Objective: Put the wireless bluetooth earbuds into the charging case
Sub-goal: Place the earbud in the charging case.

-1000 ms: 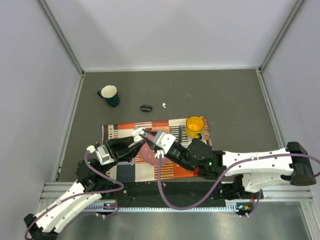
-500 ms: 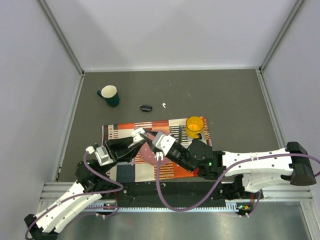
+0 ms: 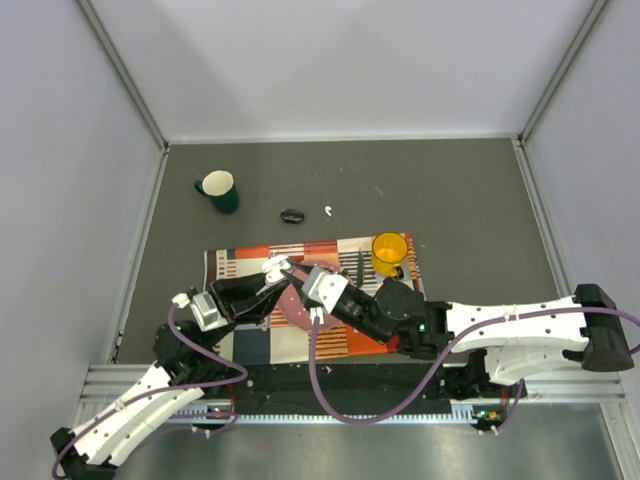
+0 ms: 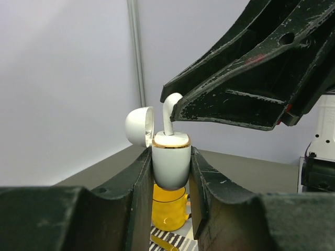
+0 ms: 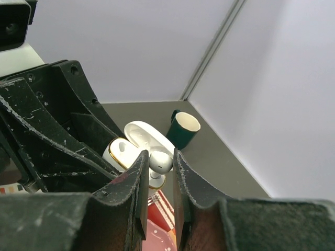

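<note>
The charging case (image 4: 170,166) is white with a gold rim, and its lid (image 4: 140,125) stands open. My left gripper (image 4: 170,159) is shut on its body and holds it upright above the patterned cloth. One white earbud (image 5: 160,162) is pinched in my right gripper (image 5: 157,161), which is shut on it just above the case (image 5: 121,152). In the left wrist view the earbud's (image 4: 168,112) stem points down into the case's top. From above, both grippers meet at the case (image 3: 277,268). A second white earbud (image 3: 328,211) lies on the grey table beyond the cloth.
A dark green mug (image 3: 218,190) stands at the far left, with a black oval object (image 3: 291,216) beside the loose earbud. A yellow mug (image 3: 389,252) stands on the cloth's (image 3: 240,265) far right corner. A pink plate (image 3: 297,312) lies under the grippers.
My right gripper has stayed in place at the case with the earbud. The left gripper holds the case still.
</note>
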`<act>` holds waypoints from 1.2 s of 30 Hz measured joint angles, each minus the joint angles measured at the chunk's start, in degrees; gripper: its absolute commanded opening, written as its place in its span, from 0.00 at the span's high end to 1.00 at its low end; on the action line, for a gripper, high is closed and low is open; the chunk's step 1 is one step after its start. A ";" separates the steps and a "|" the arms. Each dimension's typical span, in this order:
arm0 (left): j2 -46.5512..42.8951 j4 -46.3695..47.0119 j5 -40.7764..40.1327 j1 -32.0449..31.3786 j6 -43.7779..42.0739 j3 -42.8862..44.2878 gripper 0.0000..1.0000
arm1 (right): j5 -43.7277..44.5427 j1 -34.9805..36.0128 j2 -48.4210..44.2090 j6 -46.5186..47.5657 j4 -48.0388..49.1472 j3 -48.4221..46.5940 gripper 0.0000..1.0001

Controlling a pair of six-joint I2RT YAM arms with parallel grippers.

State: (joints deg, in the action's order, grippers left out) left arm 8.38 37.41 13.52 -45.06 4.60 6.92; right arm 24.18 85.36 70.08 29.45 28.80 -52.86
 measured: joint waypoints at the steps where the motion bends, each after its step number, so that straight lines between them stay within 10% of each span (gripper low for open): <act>1: -0.15 -0.02 -0.28 0.00 0.00 -0.07 1.00 | 0.00 0.02 0.00 0.07 -0.13 0.00 1.00; 17: -0.37 0.13 -0.98 0.02 -0.04 -0.09 1.00 | 1.20 0.46 0.98 2.56 -1.51 -0.48 1.00; 29: -0.37 0.68 -1.62 0.02 -0.28 -0.09 1.00 | 2.03 0.74 2.21 -3.21 -9.51 -6.54 0.36; 36: -0.35 1.75 -2.36 0.02 -0.28 -0.09 1.00 | 1.51 0.90 1.86 -7.80 -10.93 -7.19 0.18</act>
State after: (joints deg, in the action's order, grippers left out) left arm 8.03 39.16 11.16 -45.04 4.32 6.83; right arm 25.69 86.26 71.94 21.65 17.87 -60.05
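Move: The white charging case, lid open, is pinched in the left hand right at its finger pads. Its middle lies about 2 cm to the left, 1 cm back and 2 cm below the right hand, whose pinched earbud already has its lower end over the case's slot. Some 30 cm below the right hand are the pink plate, about 3 cm ahead and 4 cm to the right, and the yellow mug, roughly 11 cm ahead and 19 cm to the right. The earbud, still pinched in the right fingers, is first lowered about 1 cm down into the slot of the case, which the left hand keeps gripped nearly in place. The right fingers then spread wide and let go of it, while the hand comes back up about 1 cm, eases some 1 cm to the left and tips slightly downward. ##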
